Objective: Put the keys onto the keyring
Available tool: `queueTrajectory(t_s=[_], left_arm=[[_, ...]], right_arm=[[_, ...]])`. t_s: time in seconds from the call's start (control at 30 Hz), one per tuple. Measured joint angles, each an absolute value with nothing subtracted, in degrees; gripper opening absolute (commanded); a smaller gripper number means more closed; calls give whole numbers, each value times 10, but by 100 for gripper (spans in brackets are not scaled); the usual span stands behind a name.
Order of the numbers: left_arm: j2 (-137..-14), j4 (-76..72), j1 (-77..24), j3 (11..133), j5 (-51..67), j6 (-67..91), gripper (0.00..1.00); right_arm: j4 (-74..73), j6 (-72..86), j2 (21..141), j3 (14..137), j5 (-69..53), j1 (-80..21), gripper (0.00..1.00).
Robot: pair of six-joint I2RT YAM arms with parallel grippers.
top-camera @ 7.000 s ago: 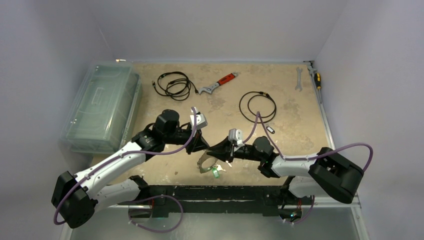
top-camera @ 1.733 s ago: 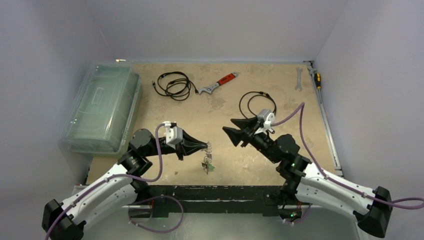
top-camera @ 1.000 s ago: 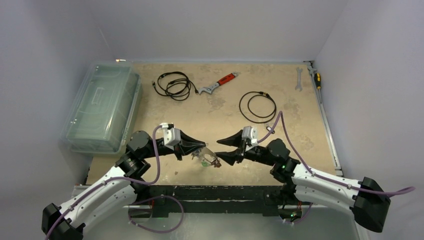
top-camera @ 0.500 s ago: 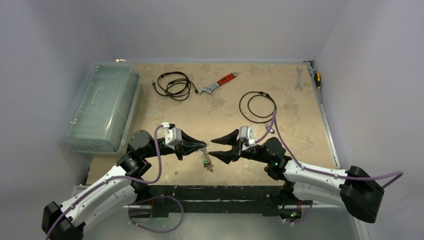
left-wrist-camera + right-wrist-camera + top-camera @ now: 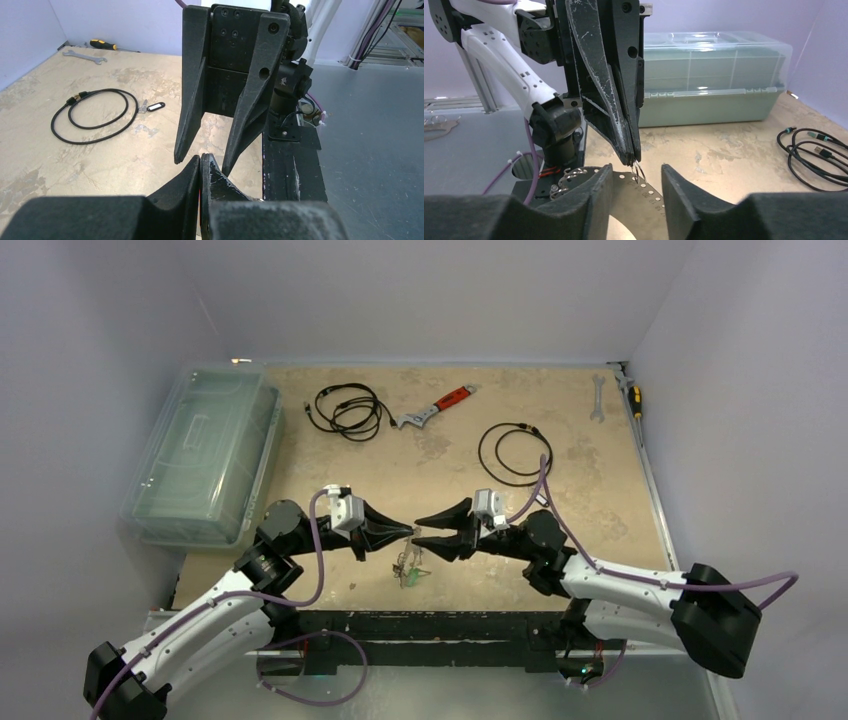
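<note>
My left gripper is shut, and its fingertips pinch a small wire ring. That ring is threaded through the keyring, a flat grey hoop with holes along its edge, which hangs under it. In the top view the keys dangle below the two grippers, one with a green tag. My right gripper is open, one finger on each side of the wire ring without touching it. Seen from the left wrist, my shut left gripper points into the right gripper's gap; the ring is hidden there.
A clear plastic box stands at the left. Black cable coils, a red-handled wrench, a spanner and a screwdriver lie at the back. A small key-like piece lies by one coil.
My right gripper has moved left up to the left gripper's tips and its jaws have narrowed. The hanging bunch swung and now hangs straight down. The left arm has moved up, then stayed put.
</note>
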State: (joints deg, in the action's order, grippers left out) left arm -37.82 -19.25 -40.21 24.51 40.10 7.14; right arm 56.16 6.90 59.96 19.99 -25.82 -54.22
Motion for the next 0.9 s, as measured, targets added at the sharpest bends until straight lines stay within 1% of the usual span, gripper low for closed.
queueTrajectory(t_s=[0.13, 0.27, 0.37, 0.53, 0.57, 0.63, 0.7, 0.8, 0.87, 0.9], left_arm=[[-378, -193, -402, 245, 402, 76, 0], [-378, -193, -402, 245, 403, 79, 0], [-378, -197, -402, 245, 402, 79, 0], [-378, -197, -402, 245, 402, 79, 0], [-378, -196, -402, 245, 402, 79, 5], [-377, -189, -402, 245, 397, 77, 27], [-376, -169, -402, 253, 384, 70, 43], [-379, -112, -402, 284, 369, 56, 50], [-382, -60, -402, 317, 363, 36, 50], [-384, -33, -402, 335, 360, 23, 48]], right_arm=[[561, 68, 605, 200, -265, -542, 18], [558, 68, 608, 203, -268, -542, 5], [550, 68, 611, 210, -273, -542, 0], [534, 67, 613, 218, -286, -540, 0], [530, 67, 613, 219, -287, -540, 0], [506, 63, 608, 227, -287, -540, 0], [461, 51, 600, 242, -287, -540, 0], [408, 34, 591, 260, -283, -540, 0], [369, 17, 583, 273, -279, -541, 0], [352, 10, 579, 278, -277, -541, 0]])
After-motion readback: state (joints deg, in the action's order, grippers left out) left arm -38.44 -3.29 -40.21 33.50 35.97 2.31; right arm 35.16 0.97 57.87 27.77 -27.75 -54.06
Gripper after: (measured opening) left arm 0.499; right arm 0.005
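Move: The small wire loop on the keyring plate is pinched in the left fingertips, about 1 cm to the right of the left hand point and 1 cm below it. From the right hand, whose half-open fingers already straddle the loop, it lies some 1 cm to the left, level in height and depth. The keyring plate's middle hangs about 7 cm below the right hand, 1 cm to its left and 2 cm back; the green key tag dangles about 12 cm below, 3 cm back and 1 cm left. The right hand shuts its fingers on the wire loop beside the left fingertips while easing about 1 cm left and slightly down, then keeps its pinch as its fingertips tip down some 10 degrees. The left hand holds the loop still until that pinch is made, then opens to about half and lets go, starting to draw off forward, up and a little left by 1 to 1.5 cm. ##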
